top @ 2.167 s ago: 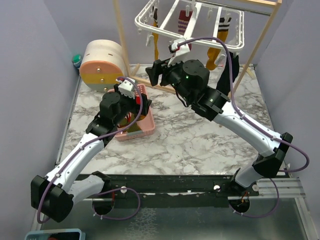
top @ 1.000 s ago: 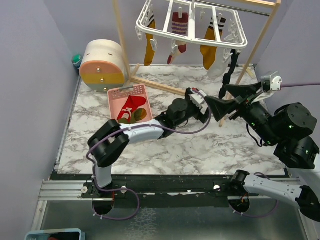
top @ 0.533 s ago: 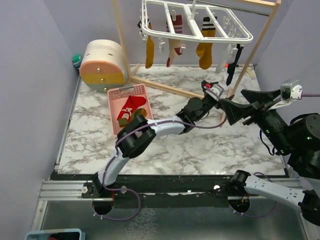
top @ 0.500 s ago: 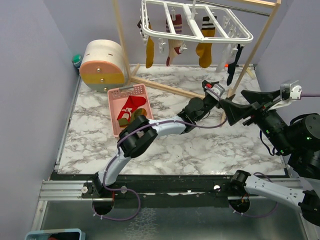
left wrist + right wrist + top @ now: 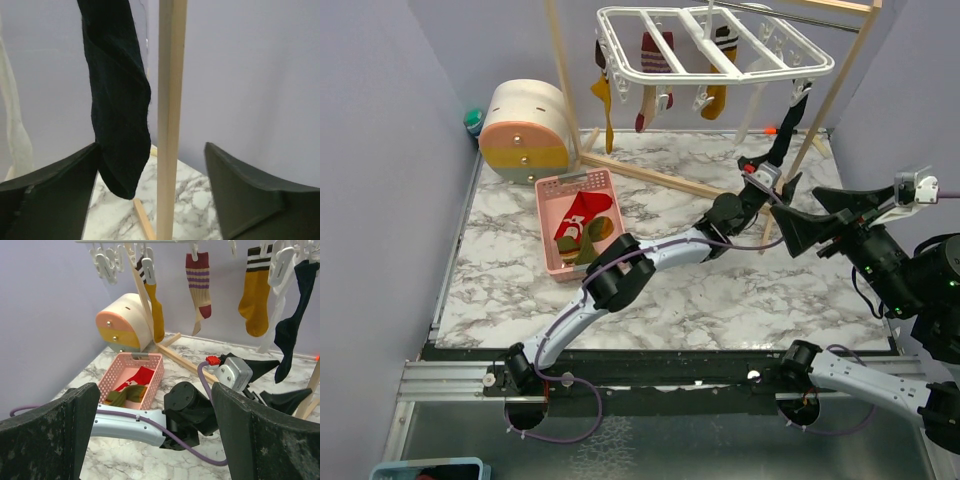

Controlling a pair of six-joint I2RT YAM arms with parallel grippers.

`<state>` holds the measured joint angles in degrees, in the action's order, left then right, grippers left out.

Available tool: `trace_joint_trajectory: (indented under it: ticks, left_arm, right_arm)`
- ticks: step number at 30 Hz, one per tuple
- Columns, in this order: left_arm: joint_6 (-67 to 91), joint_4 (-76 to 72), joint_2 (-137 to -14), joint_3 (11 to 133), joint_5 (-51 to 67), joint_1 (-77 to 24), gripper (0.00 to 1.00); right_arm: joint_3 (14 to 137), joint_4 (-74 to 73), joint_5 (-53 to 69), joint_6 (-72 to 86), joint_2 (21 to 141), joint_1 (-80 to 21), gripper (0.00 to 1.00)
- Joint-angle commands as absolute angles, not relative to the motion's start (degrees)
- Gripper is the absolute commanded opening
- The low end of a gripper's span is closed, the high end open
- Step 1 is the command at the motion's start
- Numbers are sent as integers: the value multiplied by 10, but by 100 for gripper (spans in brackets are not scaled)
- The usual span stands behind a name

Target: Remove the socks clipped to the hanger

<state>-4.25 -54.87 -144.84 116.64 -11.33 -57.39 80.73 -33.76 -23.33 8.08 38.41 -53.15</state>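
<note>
The white hanger hangs from the wooden rack at the back. Clipped to it are a mustard sock, a red striped sock, a mustard sock with striped cuff and a black sock. My left gripper is open just below the black sock. In the left wrist view the black sock hangs by the left finger, and a wooden pole stands between the jaws. My right gripper is open and empty, to the right of the left gripper.
A pink basket at left holds a red sock and an olive sock. A round wooden drawer box stands at the back left. The rack's slanted legs cross the back. A pale sock hangs left of the black one.
My left arm has stretched further right and back, up to the black sock and the pole. The hanger has swung and turned. My right gripper has moved far to the right.
</note>
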Motion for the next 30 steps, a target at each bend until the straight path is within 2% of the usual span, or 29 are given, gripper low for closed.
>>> trace_joint_trajectory:
  ticks: [1,3,5,6,10,16,30]
  left_arm:
    - [-78,-569,-1494,1246,-176,-570,71]
    - [-79,-568,-1519,1289,-181,-563,54]
    - [-71,-568,-1542,1332,-184,-554,7]
    - [-68,-567,-1552,1351,-185,-551,0]
    - [-51,-568,-1546,1349,-163,-535,0]
    - [-48,-623,-1467,1223,-134,-526,0]
    - [-72,-741,-1180,782,-51,-527,0]
  right_arm:
    - [817,-370,-242,91,384,-533,100]
    - [817,-372,-239,94,385,-533,100]
    - [818,-376,-237,98,388,-533,100]
    - [819,-378,-236,100,389,-533,100]
    - [823,-387,-240,104,391,-533,99]
    - [812,-373,-243,100,391,-533,99]
    - [765,-320,-332,92,345,-533,98]
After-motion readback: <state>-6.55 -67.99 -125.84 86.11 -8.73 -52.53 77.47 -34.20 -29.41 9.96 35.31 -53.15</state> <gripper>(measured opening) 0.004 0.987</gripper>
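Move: The black sock hangs right at the open left gripper, its middle about 4 cm ahead, 2 cm to the right and 8 cm above, with its foot dangling between the fingers. A wooden post stands some 7 cm ahead and 6 cm right. The white sock hangs roughly 9 cm ahead and 6 cm left, 8 cm up. From the right gripper, the black sock is about 25 cm ahead, 9 cm right and 8 cm lower. Close the left gripper fully on the foot of the black sock while easing it forward and up, pinching the foot between the fingertips. Go on to about 6 cm forward, dipping and already drifting left, then pull back some 7 cm and on left, rising at the end, so it finishes about 10 cm left of its start. Keep the fingers shut; shift the open, empty right gripper about 2 cm right. ##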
